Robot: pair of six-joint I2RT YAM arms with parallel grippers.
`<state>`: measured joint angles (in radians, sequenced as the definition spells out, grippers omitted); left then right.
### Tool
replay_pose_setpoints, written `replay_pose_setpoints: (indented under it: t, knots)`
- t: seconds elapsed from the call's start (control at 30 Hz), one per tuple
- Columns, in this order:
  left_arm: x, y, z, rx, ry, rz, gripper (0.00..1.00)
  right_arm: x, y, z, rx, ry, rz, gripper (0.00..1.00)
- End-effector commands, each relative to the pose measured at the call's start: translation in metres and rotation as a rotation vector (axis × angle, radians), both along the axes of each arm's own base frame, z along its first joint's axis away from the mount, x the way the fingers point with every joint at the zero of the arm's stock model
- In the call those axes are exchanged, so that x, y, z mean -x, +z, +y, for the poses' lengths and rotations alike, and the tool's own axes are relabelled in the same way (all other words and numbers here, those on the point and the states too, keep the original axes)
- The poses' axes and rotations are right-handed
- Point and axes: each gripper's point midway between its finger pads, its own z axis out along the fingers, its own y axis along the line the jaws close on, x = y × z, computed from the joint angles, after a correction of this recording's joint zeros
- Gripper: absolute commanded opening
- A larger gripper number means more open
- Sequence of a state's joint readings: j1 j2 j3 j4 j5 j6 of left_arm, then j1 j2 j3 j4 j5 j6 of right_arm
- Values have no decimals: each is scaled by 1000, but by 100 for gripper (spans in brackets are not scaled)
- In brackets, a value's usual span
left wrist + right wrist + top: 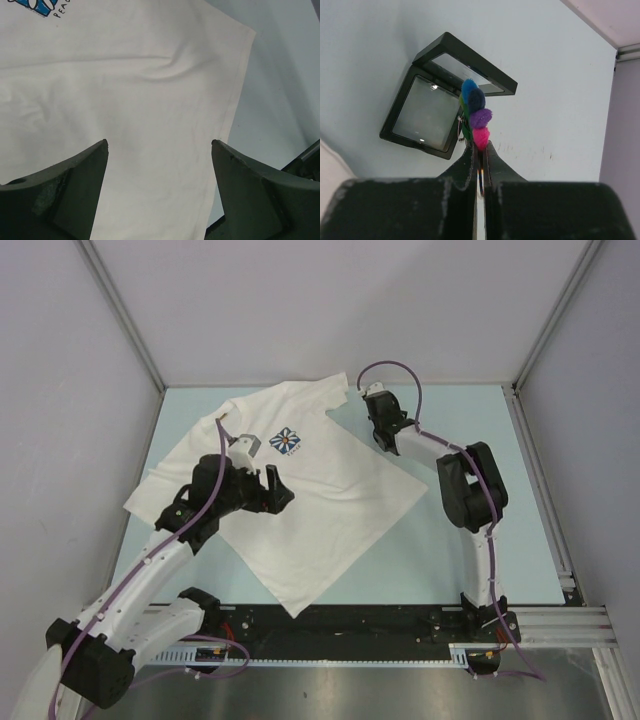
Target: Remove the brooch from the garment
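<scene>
The white T-shirt [330, 490] lies spread flat on the pale blue table, its blue-and-white flower emblem [288, 441] on the chest. My right gripper [479, 147] is shut on the brooch [477, 112], a row of blue, purple and pink fuzzy balls with green behind. It holds the brooch off the shirt, just above an open black display box [427, 112]. In the top view the right gripper [392, 445] is by the shirt's far right edge. My left gripper [277, 490] is open and empty over the shirt's middle [140, 100], with the emblem's corner [35, 6] at top left.
The black box has a clear window and a hinged lid standing open; the right arm hides it in the top view. Grey walls close the table on three sides. A metal rail [545, 490] runs along the right edge, and the arm bases stand at the near edge.
</scene>
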<state>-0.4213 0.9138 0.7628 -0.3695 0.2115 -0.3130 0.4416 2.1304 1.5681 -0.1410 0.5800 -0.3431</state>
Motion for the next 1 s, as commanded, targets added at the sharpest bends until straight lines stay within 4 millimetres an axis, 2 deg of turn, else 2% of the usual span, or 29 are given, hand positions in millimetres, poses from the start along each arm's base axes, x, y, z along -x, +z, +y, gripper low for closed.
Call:
replay_pose_setpoints:
  t: [0.0,0.13,0.57,0.73,0.83,0.93,0.97]
  knots:
    - [-6,18,-1,-3,-3,-52,88,-14,15,-1,33,-9,-38,0]
    - [-7,18,-1,5,-5,-51,88,-17,5,0,56,-3,-17,0]
    - [-7,17,-5,25,-29,-44,87,-19,-3,14,74,19,-10,1]
    - [-6,16,-6,32,-38,-41,87,-19,-8,23,72,36,14,10]
    - [-5,15,-6,32,-39,-36,87,-19,-11,28,82,45,21,23]
    - [-6,15,-6,32,-40,-38,87,-18,-11,33,92,54,22,32]
    - [-6,15,-6,33,-39,-38,87,-18,-12,32,98,52,22,32]
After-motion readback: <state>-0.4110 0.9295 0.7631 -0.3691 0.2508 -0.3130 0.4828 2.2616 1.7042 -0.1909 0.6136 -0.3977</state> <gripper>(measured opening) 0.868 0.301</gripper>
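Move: Just ahead of the right hand, which already holds the brooch in shut fingers, lies the open black box: its base is about 4 cm forward, 3 cm to the left and 6 cm below. The raised lid stands some 4 cm farther out than the base; the garment's blue flower print is about 30 cm left of this hand and 2 cm ahead. From the left hand the box is roughly 30 cm forward, 27 cm right and 17 cm below. Easing the brooch down over the box, the right hand creeps about 1 cm forward and sinks some 2 cm, then slides about 2.5 cm to its left towards the middle of the base. During that leftward slide its shut fingers begin to part and reach about a third open, loosening their pinch on the brooch. ##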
